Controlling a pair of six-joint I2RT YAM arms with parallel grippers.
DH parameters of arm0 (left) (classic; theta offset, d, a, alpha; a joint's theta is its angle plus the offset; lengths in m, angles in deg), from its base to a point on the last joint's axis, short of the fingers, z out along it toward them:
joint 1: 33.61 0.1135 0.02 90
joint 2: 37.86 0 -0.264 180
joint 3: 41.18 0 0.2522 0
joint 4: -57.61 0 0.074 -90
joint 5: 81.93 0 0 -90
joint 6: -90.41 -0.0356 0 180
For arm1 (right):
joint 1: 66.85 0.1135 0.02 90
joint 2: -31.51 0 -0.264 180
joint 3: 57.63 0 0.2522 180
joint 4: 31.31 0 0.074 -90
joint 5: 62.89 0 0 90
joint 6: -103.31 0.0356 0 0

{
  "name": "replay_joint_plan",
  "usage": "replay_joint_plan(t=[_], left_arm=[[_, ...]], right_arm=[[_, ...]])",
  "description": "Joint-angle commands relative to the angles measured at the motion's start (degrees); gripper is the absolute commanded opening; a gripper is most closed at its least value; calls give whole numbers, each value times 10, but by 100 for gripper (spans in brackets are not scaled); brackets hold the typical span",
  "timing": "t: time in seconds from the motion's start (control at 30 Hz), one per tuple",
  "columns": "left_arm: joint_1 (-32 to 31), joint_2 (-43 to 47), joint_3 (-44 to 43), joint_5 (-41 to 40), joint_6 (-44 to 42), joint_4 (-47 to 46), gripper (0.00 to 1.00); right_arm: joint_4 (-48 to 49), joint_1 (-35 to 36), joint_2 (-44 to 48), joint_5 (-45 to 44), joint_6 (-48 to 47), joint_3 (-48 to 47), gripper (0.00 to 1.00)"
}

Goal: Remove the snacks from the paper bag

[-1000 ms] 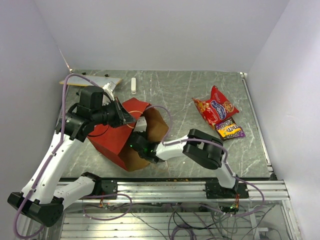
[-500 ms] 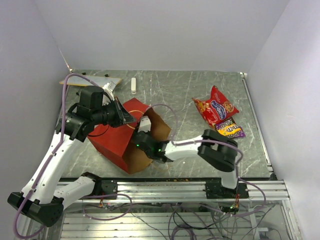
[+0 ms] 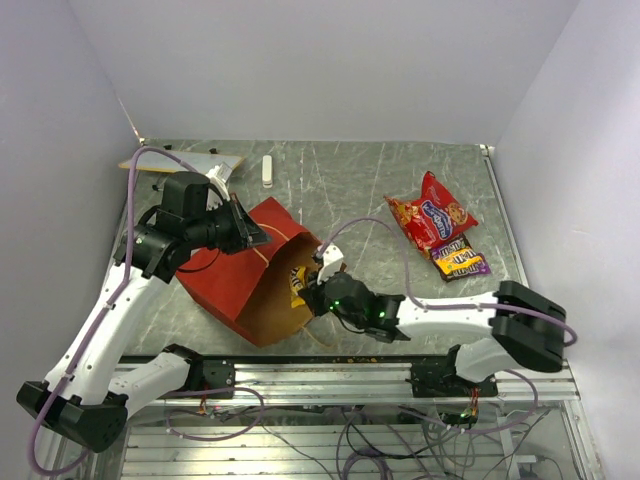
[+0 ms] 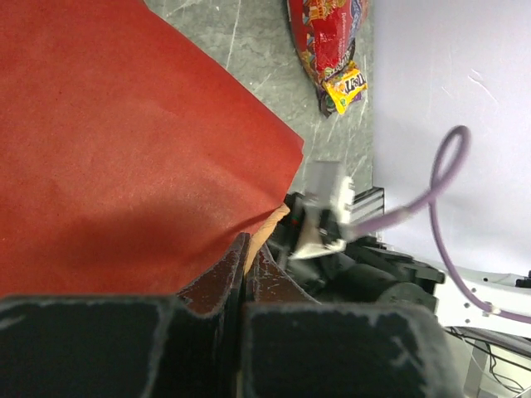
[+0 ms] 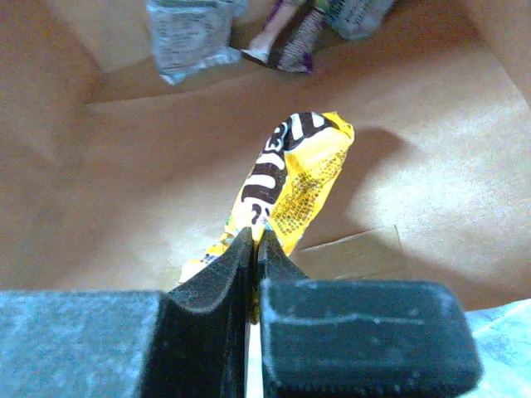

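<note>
The red paper bag (image 3: 222,272) lies on its side with its brown mouth facing right. My left gripper (image 3: 252,236) is shut on the bag's tan cord handle, holding the mouth up. At the mouth, my right gripper (image 3: 308,292) is shut on a yellow packet (image 5: 297,174) by its end. The packet hangs just above the kraft floor inside the bag. Deeper in the bag lie a silver packet (image 5: 187,31) and a purple wrapper (image 5: 296,47). Out on the table at the right are a red cookie bag (image 3: 432,214) and small yellow and purple packets (image 3: 458,258).
A small white stick (image 3: 267,170) and a flat tan piece (image 3: 186,163) lie at the back left. The metal rail (image 3: 340,378) runs along the near edge. White walls close in the table on three sides. The right arm's purple cable (image 3: 372,225) loops over the middle.
The right gripper has shut on the yellow packet and drawn back right toward the bag's mouth. Its elbow swung far right. The left gripper still holds the handle.
</note>
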Motion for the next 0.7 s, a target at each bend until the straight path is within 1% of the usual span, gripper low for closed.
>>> replay_joint_plan(t=[0.0, 0.1, 0.27, 0.4, 0.53, 0.6, 0.67], left_arm=[[4, 5, 2, -17, -15, -15, 7], [4, 9, 10, -19, -19, -16, 7], [4, 8, 6, -20, -25, -10, 7], [4, 0, -9, -26, -37, 0, 7], [4, -3, -12, -22, -38, -1, 7], [4, -4, -10, -18, -38, -3, 7], [4, -5, -11, -16, -38, -1, 7]], right_arm=[[-34, -4, 87, 94, -81, 7, 0], [-89, -5, 144, 119, -140, -4, 0], [-179, -6, 235, 117, -224, -45, 0], [-225, -6, 288, 107, -261, -82, 0], [-267, -6, 308, 53, -284, -125, 0], [-259, -6, 318, 8, -294, -127, 0], [-237, -6, 328, -60, -283, -122, 0]])
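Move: My right hand already holds a yellow M&M's pack in the mouth of the paper bag, whose middle lies about 13 cm left and 4 cm ahead. The M&M's pile it is bound for is some 37 cm right, 10 cm ahead and 8 cm lower; the red snack bag is roughly 30 cm right and 20 cm ahead, also on the table. From my left hand, that pile is about 44 cm right, 6 cm ahead and 28 cm below. I lift the pinched yellow pack steeply, about 20 cm up and clear of the bag mouth, first easing back a little and then sliding some 5 cm to my right. On the way my right wrist tips the fingers up by about 25 degrees while they stay shut. My left hand keeps its pinch on the bag's handle, almost still. ##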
